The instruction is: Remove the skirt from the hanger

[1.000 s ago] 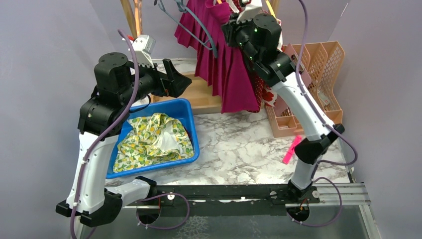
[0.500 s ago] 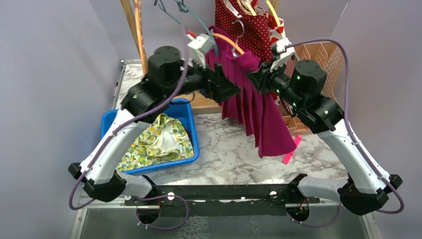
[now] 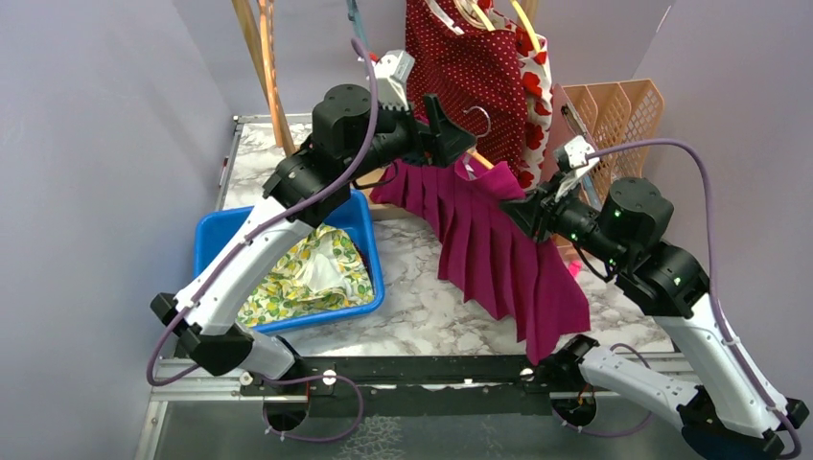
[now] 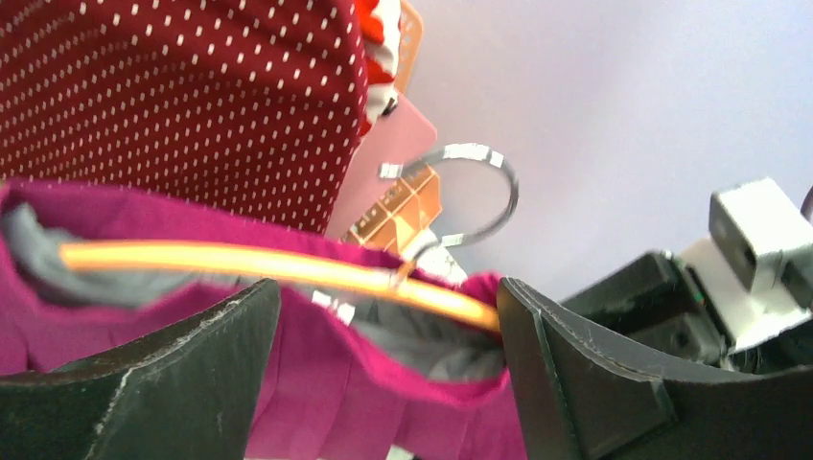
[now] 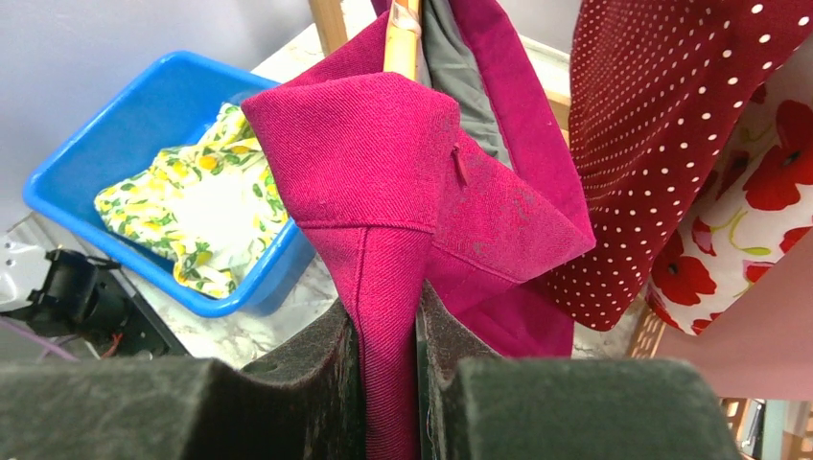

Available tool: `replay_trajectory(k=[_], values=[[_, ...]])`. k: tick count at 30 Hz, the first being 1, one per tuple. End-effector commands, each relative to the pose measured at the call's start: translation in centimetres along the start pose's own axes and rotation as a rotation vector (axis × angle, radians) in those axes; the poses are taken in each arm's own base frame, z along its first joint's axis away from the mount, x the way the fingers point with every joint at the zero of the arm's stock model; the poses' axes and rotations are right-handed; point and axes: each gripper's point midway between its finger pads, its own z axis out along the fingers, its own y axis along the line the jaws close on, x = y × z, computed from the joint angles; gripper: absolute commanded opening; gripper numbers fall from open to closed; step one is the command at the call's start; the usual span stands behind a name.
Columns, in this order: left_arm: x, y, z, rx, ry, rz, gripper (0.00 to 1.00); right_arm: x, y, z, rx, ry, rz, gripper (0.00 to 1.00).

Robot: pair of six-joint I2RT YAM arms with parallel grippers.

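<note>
The magenta pleated skirt is stretched in the air between my two grippers, its hem hanging toward the table. An orange hanger with a metal hook still runs through the waistband. My left gripper is open, and its fingers reach in level from the side, just short of the hanger bar and the waistband. My right gripper is shut on a fold of the skirt's waistband, with the hanger's end just above the fold.
A blue bin holding a yellow floral garment sits below the left arm. A red polka-dot dress and a poppy-print garment hang at the back. A peach basket stands back right, a wooden rack post back left.
The right arm has pulled the skirt and hanger down from the rack toward the front right. The left arm has swung from over the bin to the hanger, its jaws narrowing slightly.
</note>
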Motion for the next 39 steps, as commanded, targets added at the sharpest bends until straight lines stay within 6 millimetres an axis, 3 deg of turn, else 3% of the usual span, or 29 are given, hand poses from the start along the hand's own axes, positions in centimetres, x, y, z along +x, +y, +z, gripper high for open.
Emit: replay_trajectory(k=[1,6,11,19,26,30,34,38,39], values=[[-2.6,-1.9,2.0,0.048,-0.078,-0.001,0.84,-2.6,1.7,-0.8,-0.091,-0.107,-0.014,0.01],[-2.1,-2.5,2.6,0.047,-0.065,-0.013,0.74,-3.6,1.2,-1.2,-0.055,-0.118,-0.005,0.01],[-1.6,0.3,0.2,-0.085,-0.111,-0.025,0.90,-4.7,-0.4,-2.9,0.049,-0.178,0.034,0.01],[-1.0,-3.9,2.7,0.100,-0.041,0.008,0.90,-3.8,0.6,-1.8,-0.013,-0.148,0.027,0.01],[0.4,-4.8,5.0,0.131,-0.017,0.048,0.84,-4.2,1.5,-0.9,-0.063,-0.156,0.038,0.01],[0.7,-4.1,5.9,0.108,-0.015,0.080,0.70,-4.6,2.2,-1.0,-0.104,-0.161,0.039,0.01],[-0.2,-3.8,6.7,0.091,-0.048,0.106,0.54,-4.5,3.3,-1.4,-0.163,-0.149,0.052,0.01],[-1.1,-4.3,6.9,0.098,-0.070,0.114,0.14,-3.9,4.0,-1.8,-0.191,-0.105,0.100,0.01],[-1.4,-4.4,6.8,0.102,-0.079,0.117,0.00,-3.7,4.2,-1.9,-0.200,-0.089,0.117,0.03]])
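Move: Just beyond the left fingers, the hook of the skirt's hanger stands about 7 cm to the right, 2 cm ahead and 2 cm lower. From that hand, the waistband end in the right gripper lies some 9 cm back, 15 cm right and 6 cm below; the dotted skirt hangs roughly 14 cm ahead and 4 cm right, slightly lower. From the right hand the hook is about 11 cm ahead, 8 cm left and 5 cm up. Reaching rightward for the hanger's hook with open fingers, the left hand makes a 3 cm start, eases back a little, then goes on until it is about 7 cm right, 2 cm forward and slightly lower, closing around the hook's stem only at the end. The right hand keeps its pinch on the magenta waistband and stays nearly in place, bobbing by about a centimetre. ##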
